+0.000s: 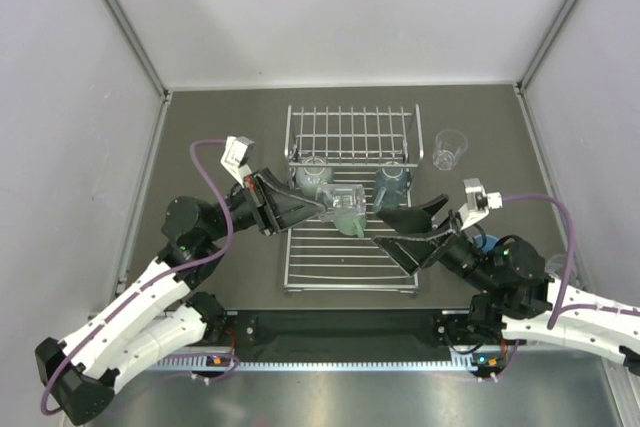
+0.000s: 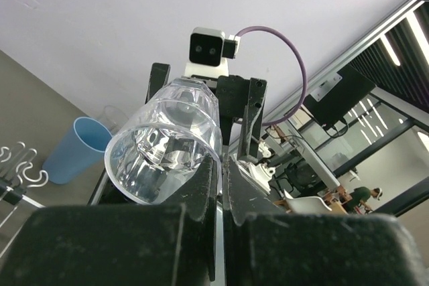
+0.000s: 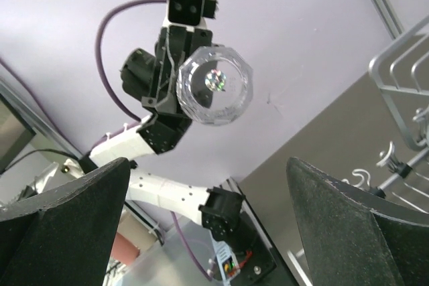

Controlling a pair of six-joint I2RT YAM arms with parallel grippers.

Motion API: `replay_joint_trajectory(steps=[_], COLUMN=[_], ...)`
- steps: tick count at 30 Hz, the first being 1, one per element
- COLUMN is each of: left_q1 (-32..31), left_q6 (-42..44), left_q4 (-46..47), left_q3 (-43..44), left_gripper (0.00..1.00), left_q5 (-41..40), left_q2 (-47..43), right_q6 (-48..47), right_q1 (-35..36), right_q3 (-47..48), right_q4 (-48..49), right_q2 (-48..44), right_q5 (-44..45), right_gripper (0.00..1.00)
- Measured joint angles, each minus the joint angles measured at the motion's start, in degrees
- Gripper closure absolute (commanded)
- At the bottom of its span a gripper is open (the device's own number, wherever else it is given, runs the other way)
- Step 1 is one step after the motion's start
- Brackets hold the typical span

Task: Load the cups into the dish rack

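Observation:
My left gripper (image 1: 322, 209) is shut on the rim of a clear tumbler (image 1: 343, 203) and holds it tilted above the flat panel of the dish rack (image 1: 330, 267). In the left wrist view, the fingers (image 2: 208, 185) pinch the tumbler's (image 2: 164, 142) wall. The right wrist view shows this tumbler's base (image 3: 214, 85) end-on. My right gripper (image 1: 412, 230) stands wide open and empty just right of it, over the rack's right edge. By the upright panel (image 1: 352, 135) stand a pale cup (image 1: 312, 172) and a grey-blue mug (image 1: 393, 184).
Another clear tumbler (image 1: 450, 149) stands on the table right of the rack. A light-blue tumbler (image 2: 77, 149) stands by the right arm (image 1: 487, 244). Small white clips (image 3: 389, 159) hang on the rack wires. Grey walls close in the table on three sides.

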Motion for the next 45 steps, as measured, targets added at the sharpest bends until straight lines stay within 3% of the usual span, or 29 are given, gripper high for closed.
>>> replay_joint_trajectory(steps=[6, 13, 20, 27, 29, 32, 34, 35, 36, 38, 39, 42, 45], left_q1=[-2.10, -4.81, -7.26, -9.27, -9.68, -9.92, -9.99, -9.99, -9.99, -10.01, -10.05, -10.16, -10.25], left_q6=[-0.92, -1.36, -1.44, -1.44, -1.42, -1.38, -1.18, -1.03, -0.83, -0.11, 0.35, 0.92, 3.06], left_q4=[1.55, 2.99, 4.00, 6.19, 6.97, 7.23, 7.30, 7.23, 6.97, 6.36, 5.70, 3.17, -2.78], left_q3=[-1.81, -2.95, -3.21, -3.61, -3.61, -3.61, -3.61, -3.61, -3.61, -3.61, -3.63, -4.20, -4.44], left_gripper=[1.00, 1.00, 1.00, 1.00, 1.00, 1.00, 1.00, 0.98, 0.74, 0.53, 0.37, 0.25, 0.22], left_q5=[-1.86, -4.00, -5.16, -6.25, -6.45, -6.80, -6.82, -6.82, -6.86, -7.19, -7.26, -7.78, -9.05], left_q2=[-0.02, 0.00, 0.04, 1.16, 1.27, 1.27, 1.29, 1.29, 1.27, 1.22, 1.20, 0.22, -2.64], right_q6=[0.39, 0.42, 0.26, 0.17, 0.22, 0.22, 0.20, 0.20, 0.13, 0.00, -0.04, -0.17, -0.26], right_q1=[0.00, 0.00, 0.00, 0.00, 0.00, 0.00, 0.00, 0.00, 0.00, 0.00, 0.00, 0.00, 0.00], right_q3=[0.02, 0.00, 0.00, 0.00, 0.00, 0.00, 0.00, 0.00, 0.00, 0.02, 0.02, 0.11, 0.55], right_q4=[6.05, 11.52, 15.93, 17.70, 18.25, 18.43, 18.40, 18.34, 18.23, 17.27, 16.22, 11.45, 4.46], right_q2=[3.80, 8.85, 9.94, 10.34, 10.60, 10.62, 10.60, 10.58, 10.51, 10.23, 9.94, 8.61, 6.75], right_q5=[0.02, -0.02, 0.00, 0.48, 0.59, 0.63, 0.63, 0.68, 0.79, 1.09, 1.22, 2.54, 4.63], right_gripper=[0.11, 0.14, 0.28, 0.50, 0.52, 0.66, 0.82, 0.92, 0.98, 1.00, 1.00, 1.00, 1.00])
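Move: The left hand holds the clear glass by its rim, with the glass's middle about 4 cm to its right. The open right gripper waits some 12 cm to the left hand's right, 4 cm back and 3 cm lower. From the right hand the glass is about 7 cm left, 4 cm ahead and 4 cm up. Nearly 30 cm below that hand in the rack stand the green cup, 17 cm ahead and 5 cm left, and a grey mug, 27 cm ahead and 5 cm right. The right fingers close around the base end of the glass after that hand rises about 3 cm and shifts 2 cm left, while the left hand brings the glass back and to the right towards it, some 2 cm each way. The left fingers then open wide off the rim, and both hands sink a few centimetres, the right one easing forward as well. ##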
